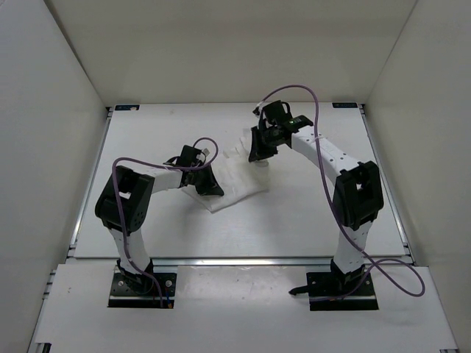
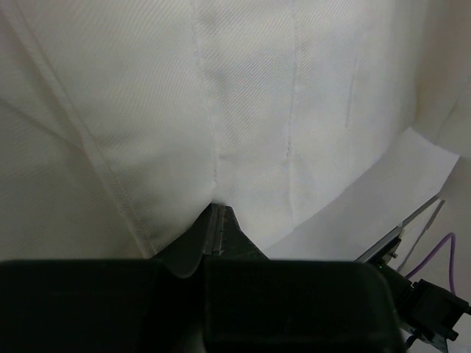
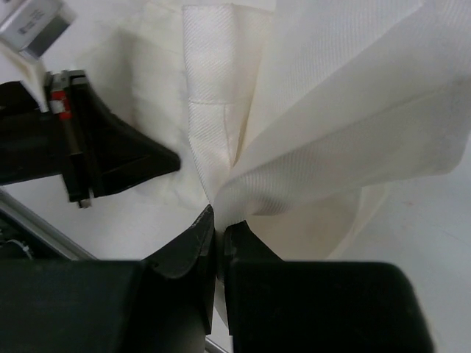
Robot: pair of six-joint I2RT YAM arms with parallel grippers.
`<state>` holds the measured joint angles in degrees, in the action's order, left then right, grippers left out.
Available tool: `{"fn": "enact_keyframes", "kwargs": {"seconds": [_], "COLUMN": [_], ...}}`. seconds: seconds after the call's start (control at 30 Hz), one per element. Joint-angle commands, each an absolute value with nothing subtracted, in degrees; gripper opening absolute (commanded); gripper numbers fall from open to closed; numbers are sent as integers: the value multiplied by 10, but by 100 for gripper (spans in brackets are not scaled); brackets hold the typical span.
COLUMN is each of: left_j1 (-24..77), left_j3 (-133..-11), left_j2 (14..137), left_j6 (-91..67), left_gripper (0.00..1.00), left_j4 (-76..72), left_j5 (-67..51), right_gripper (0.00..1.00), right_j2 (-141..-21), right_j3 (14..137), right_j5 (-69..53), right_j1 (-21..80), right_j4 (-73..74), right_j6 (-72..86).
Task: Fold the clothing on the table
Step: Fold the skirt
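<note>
The white clothing [image 1: 239,184] lies bunched near the middle of the table [image 1: 309,220], between my two grippers. My left gripper [image 1: 215,188] is at its near-left edge. In the left wrist view the jaws [image 2: 218,209] are shut, with the hemmed fabric [image 2: 243,110] drawn taut from their tip. My right gripper [image 1: 259,156] is at the far-right side, raised a little. In the right wrist view it [image 3: 219,220] is shut on a gathered fold of ribbed cloth [image 3: 331,110], which fans upward. The left gripper [image 3: 175,157] shows there too, its tip at the cloth.
An aluminium rail [image 1: 243,260] runs along the table's near edge, and white walls [image 1: 44,147] close in the left, right and back. Purple cables [image 1: 309,99] loop off both arms. Bare tabletop surrounds the garment.
</note>
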<state>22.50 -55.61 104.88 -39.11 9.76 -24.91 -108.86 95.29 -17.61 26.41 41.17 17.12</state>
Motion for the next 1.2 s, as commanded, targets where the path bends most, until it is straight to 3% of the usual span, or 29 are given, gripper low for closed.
{"fn": "enact_keyframes", "kwargs": {"seconds": [0.0, 0.33, 0.7, 0.87, 1.0, 1.17], "left_j1": [220, 202, 113, 78, 37, 48], "left_j3": [-556, -546, -426, -416, -375, -373], "left_j2": [1062, 1071, 1013, 929, 850, 841], "left_j6": [-411, -466, -594, -605, -543, -480], "left_gripper": [0, 0, 0, 0, 0, 0], "left_j4": [62, 7, -231, -222, -130, -10], "left_j5": [-255, -269, -412, -461, -404, -317], "right_gripper": [1, 0, 0, 0, 0, 0], "right_j2": [-1077, -1161, -1174, -1168, -1175, -1187], "right_j3": [993, 1085, 1058, 1087, 1104, 1109], "right_j5": [-217, -188, -172, -163, -156, -163], "right_j1": [301, 375, 381, 358, 347, 359], "right_j4": [375, 435, 452, 453, 472, 473], "right_j6": [197, 200, 192, 184, 171, 166]}}
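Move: The left gripper's shut tips are down on the skirt, whose middle lies about 6 cm ahead and 4 cm to their right; its left edge is roughly 10 cm left and 2 cm ahead, its near corner 1 cm left and 6 cm back. The right gripper holds gathered cloth high: from it the skirt's middle is some 14 cm below, 7 cm left and 3 cm back, and the skirt's near right corner 4 cm right and 8 cm back. Carry the pinched cloth with the right gripper about 10 cm left over the skirt, rising slightly and drawing back, then sink a little, ease some 3 cm to the right and come partly forward and up again, fingers shut. Slide the left gripper's closed tips a little forward and slightly right, then left, before lifting them off about 10 cm up while swinging left towards the skirt's left edge. ##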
